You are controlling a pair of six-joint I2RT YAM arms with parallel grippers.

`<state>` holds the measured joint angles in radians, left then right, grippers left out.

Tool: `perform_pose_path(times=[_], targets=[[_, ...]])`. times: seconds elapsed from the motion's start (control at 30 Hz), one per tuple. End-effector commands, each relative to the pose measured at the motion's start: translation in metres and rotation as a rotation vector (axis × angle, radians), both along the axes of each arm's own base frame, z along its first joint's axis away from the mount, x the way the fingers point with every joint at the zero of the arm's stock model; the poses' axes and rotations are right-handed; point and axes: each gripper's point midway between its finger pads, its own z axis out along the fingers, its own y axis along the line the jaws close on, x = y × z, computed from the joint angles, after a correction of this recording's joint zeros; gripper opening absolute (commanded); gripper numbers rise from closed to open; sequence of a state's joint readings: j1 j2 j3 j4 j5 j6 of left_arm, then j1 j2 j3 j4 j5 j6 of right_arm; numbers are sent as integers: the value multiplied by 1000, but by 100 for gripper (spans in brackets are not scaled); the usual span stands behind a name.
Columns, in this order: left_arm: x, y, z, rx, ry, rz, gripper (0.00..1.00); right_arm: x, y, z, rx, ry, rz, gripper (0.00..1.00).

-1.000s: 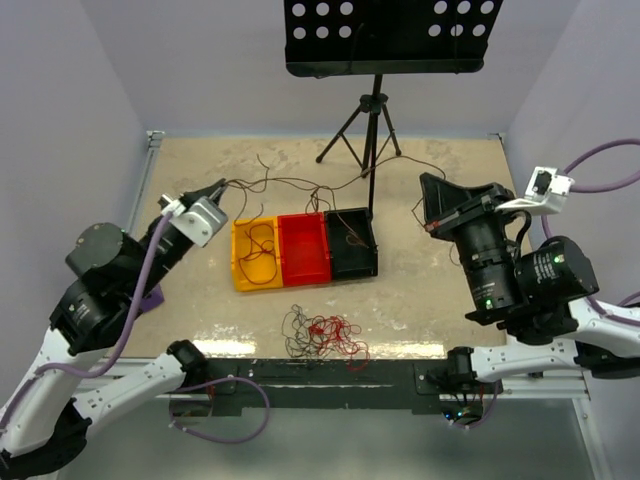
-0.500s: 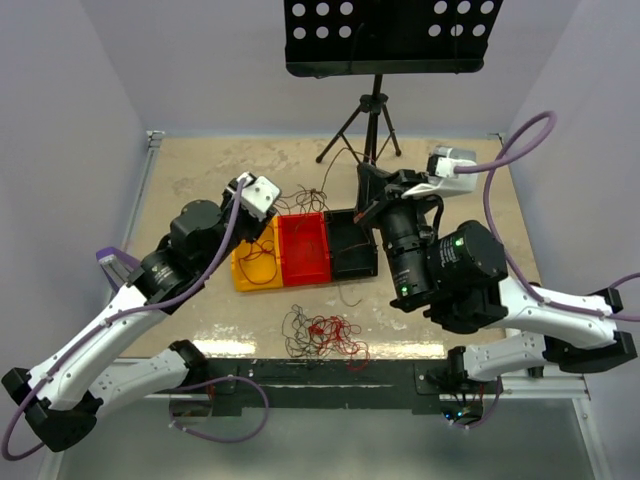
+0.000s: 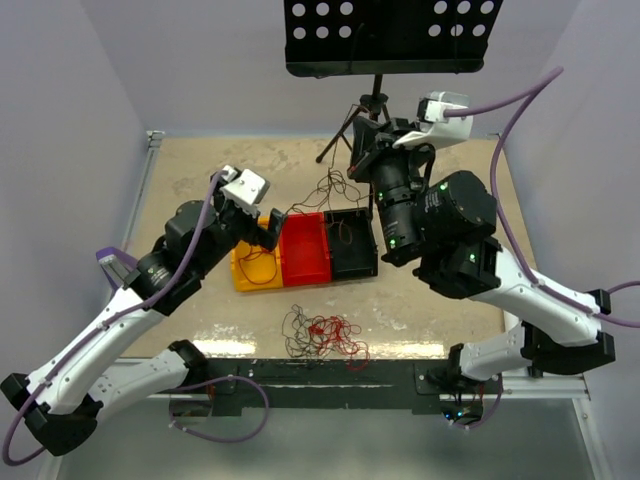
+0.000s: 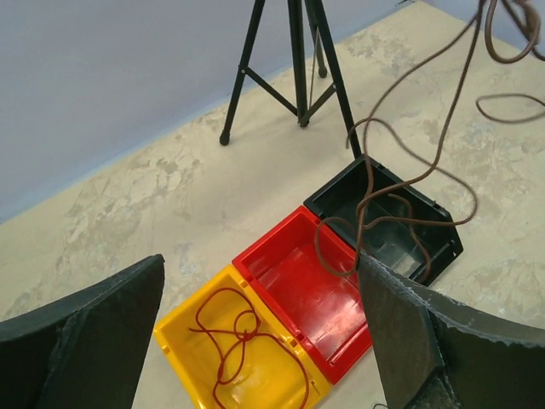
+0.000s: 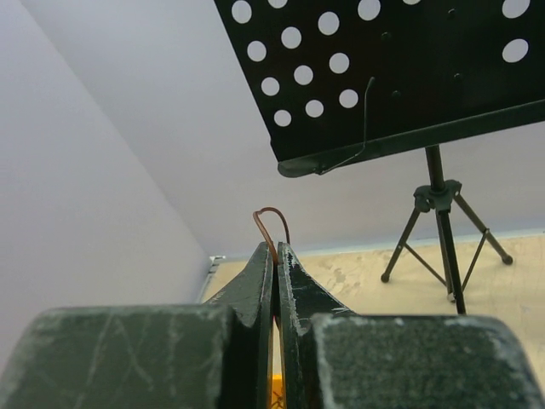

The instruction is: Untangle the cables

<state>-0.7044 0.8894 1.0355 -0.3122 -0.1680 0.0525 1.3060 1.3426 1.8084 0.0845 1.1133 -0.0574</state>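
The cables lie partly as a tangle (image 3: 322, 335) of red and dark wires near the table's front edge. One thin brown cable (image 3: 335, 190) hangs from my right gripper (image 3: 358, 135), which is raised near the music stand; its lower end drops into the black bin (image 3: 352, 243). In the right wrist view the gripper (image 5: 275, 249) is shut on this cable, and a small brown loop (image 5: 271, 223) sticks out above the tips. My left gripper (image 3: 262, 225) hovers open over the bins, holding nothing (image 4: 260, 260). A red cable (image 4: 234, 341) lies in the yellow bin (image 4: 183, 315).
Yellow, red (image 3: 305, 250) and black bins stand side by side mid-table. A black music stand (image 3: 385, 35) on a tripod (image 4: 298, 77) stands at the back. Walls close in the table on the left, right and back.
My left gripper has opened and let go of the brown cable, staying over the bins. My right arm has swung left and up toward the stand, lifting the cable.
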Motion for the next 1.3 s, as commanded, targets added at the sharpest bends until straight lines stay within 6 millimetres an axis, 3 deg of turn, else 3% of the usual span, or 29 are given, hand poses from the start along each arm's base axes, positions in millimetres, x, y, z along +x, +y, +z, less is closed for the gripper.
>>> perform_pose_path(times=[0.0, 0.2, 0.3, 0.37, 0.5, 0.63, 0.73, 0.87, 0.93, 1.1, 1.27], targets=[[-6, 12, 19, -98, -6, 45, 100, 3, 15, 2, -40, -14, 56, 0], [-33, 2, 29, -85, 16, -102, 100, 8, 26, -6, -75, -6, 62, 0], [-27, 10, 17, -19, -12, -73, 100, 9, 29, -3, -70, -13, 70, 0], [-22, 14, 22, -28, -28, -36, 100, 10, 32, -2, -72, -15, 74, 0], [-44, -16, 45, -170, 25, -201, 100, 11, 40, -1, -78, -13, 85, 0], [-69, -49, 53, -237, 99, -413, 100, 12, 47, -4, -93, -14, 99, 0], [-57, -48, 51, -213, 60, -378, 100, 11, 52, -5, -63, -8, 119, 0], [-33, -31, 56, -148, -44, -253, 99, 10, 54, -6, -61, -8, 134, 0], [-29, -29, 39, -68, -61, -253, 98, 10, 53, -6, -59, -10, 135, 0], [-48, -41, -23, 59, 4, -413, 99, 8, 50, 3, -50, -19, 138, 0], [-51, -42, -36, 74, 17, -437, 98, 3, 32, 21, -14, -39, 131, 0]])
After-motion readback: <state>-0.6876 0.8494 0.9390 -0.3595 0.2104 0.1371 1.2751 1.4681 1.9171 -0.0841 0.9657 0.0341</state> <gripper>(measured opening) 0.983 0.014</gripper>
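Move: The brown cable, already dangling from the right fingers, has its loose tangle about 13 cm right and 5 cm ahead of the left hand, near its height; from the right hand that is some 27 cm below, 4 cm left and 3 cm ahead. From the left hand, the red bin lies 13 cm ahead and 9 cm right, the black bin 15 ahead and 21 right, the yellow bin 12 ahead and 5 left, all roughly 31 cm lower. Leftward by about 6 cm, slightly sinking at first, the shut right gripper carries the dangling brown cable across in front of the left hand, keeping its pinch. The left hand, fingers wide open and empty, draws back and to its right while rising slightly, swings clockwise some 20 degrees to face the cable, then drops about 7 cm beside the tangle. ##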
